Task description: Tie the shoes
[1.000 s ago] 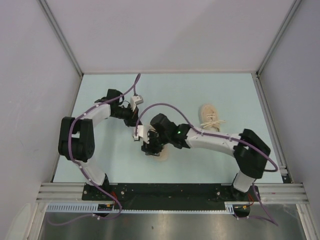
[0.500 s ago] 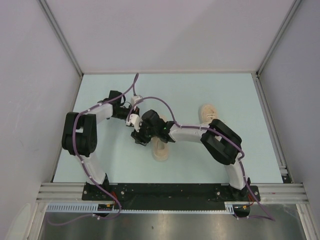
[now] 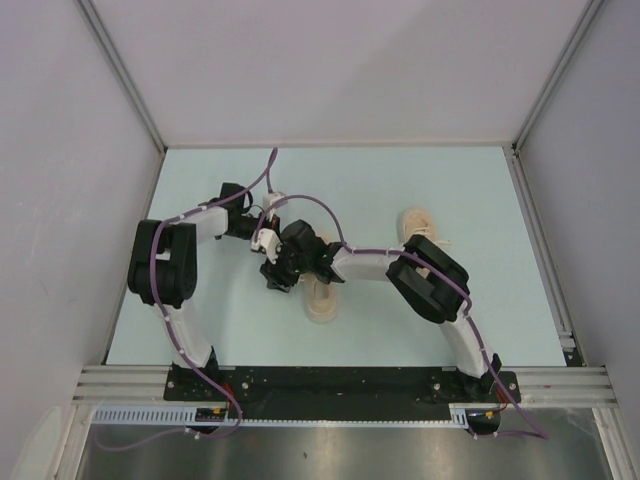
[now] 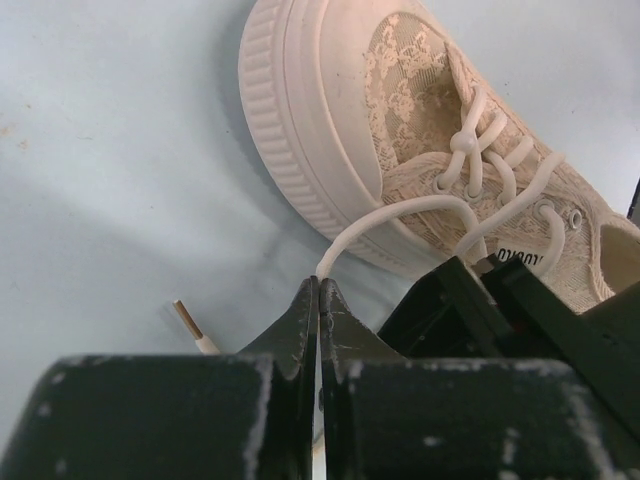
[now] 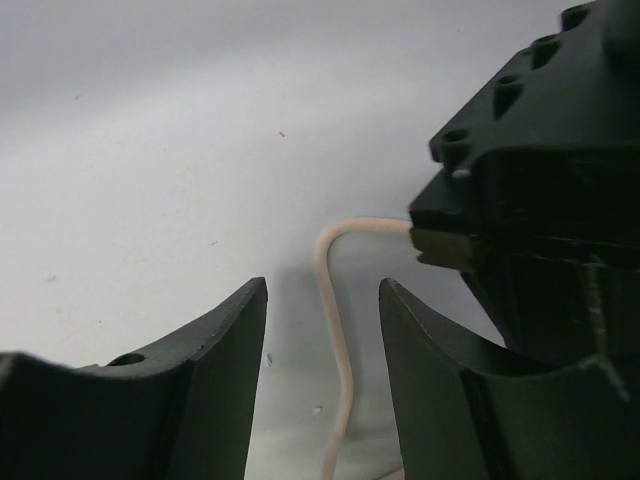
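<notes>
A beige lace-patterned shoe lies on the pale blue table, seen in the top view as the near shoe. One of its off-white laces curves from the eyelets into my left gripper, which is shut on it; the lace's aglet end pokes out on the left. My right gripper hangs open just beside it, with that lace running between its fingers without touching them. Both grippers meet left of the shoe, the left gripper and the right gripper. The second shoe lies further right, partly behind the right arm.
The right arm's folded elbow hangs over the table's right half. Grey walls enclose the table on three sides, and a metal rail runs along the near edge by the arm bases.
My right arm swung left off the near shoe and folded its elbow in, bringing its gripper up to the left gripper. The left arm shifted slightly right, still shut.
</notes>
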`<state>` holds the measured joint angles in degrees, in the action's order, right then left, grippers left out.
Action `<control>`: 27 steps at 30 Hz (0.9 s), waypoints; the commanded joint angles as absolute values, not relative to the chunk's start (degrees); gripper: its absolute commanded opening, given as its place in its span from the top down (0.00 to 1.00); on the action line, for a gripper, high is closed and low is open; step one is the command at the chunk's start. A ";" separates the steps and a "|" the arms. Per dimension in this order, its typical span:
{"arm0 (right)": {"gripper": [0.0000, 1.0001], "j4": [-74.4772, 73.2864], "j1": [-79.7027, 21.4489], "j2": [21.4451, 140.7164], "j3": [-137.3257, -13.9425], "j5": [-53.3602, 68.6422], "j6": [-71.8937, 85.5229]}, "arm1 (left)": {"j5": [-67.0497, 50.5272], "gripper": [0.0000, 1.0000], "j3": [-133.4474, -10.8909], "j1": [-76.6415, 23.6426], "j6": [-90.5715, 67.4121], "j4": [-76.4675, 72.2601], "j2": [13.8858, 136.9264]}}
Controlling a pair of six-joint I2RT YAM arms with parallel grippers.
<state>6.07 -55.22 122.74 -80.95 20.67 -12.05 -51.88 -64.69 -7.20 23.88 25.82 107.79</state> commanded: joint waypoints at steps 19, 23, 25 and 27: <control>1.00 2.99 -55.81 116.04 -82.97 23.46 -13.81 | -53.44 1.00 -68.46 -6.77 24.26 26.89 107.06; 1.00 0.35 -54.41 110.31 -82.62 24.52 -11.61 | -53.17 1.00 -69.70 -6.94 23.82 28.04 106.35; 1.00 -2.10 -52.91 108.03 -82.35 25.31 -10.47 | -52.91 1.00 -70.14 -6.94 23.47 28.04 106.00; 1.00 -3.50 -51.77 106.44 -81.92 26.01 -8.97 | -52.65 1.00 -70.31 -6.94 23.29 28.21 105.47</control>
<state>-0.86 -54.39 112.53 -81.45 23.92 -12.34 -51.66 -67.88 -7.09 23.94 27.62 108.36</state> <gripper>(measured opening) 0.008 0.005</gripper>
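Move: The lace tail I want lies between the open fingers of my right hand: neither ahead nor to either side, about 2 cm below the hand. The shoe's middle is some 9 cm to my right hand's right and roughly 1 cm back, its lower lace knot about 9 cm right and 3 cm ahead. From my left hand, which already holds another part of the lace, the tail lies about 5 cm back, 1 cm right and 2 cm below. I sink my right hand the last 1.5 cm onto the lace tail, close its fingers from half open to shut and pinch the tail just short of its end, then lift away from the table, gently at first and then fast, about 9 cm in all, easing only slightly back and right. My left hand keeps its pinch on the other lace and barely shifts, about 1 cm forward and up. ##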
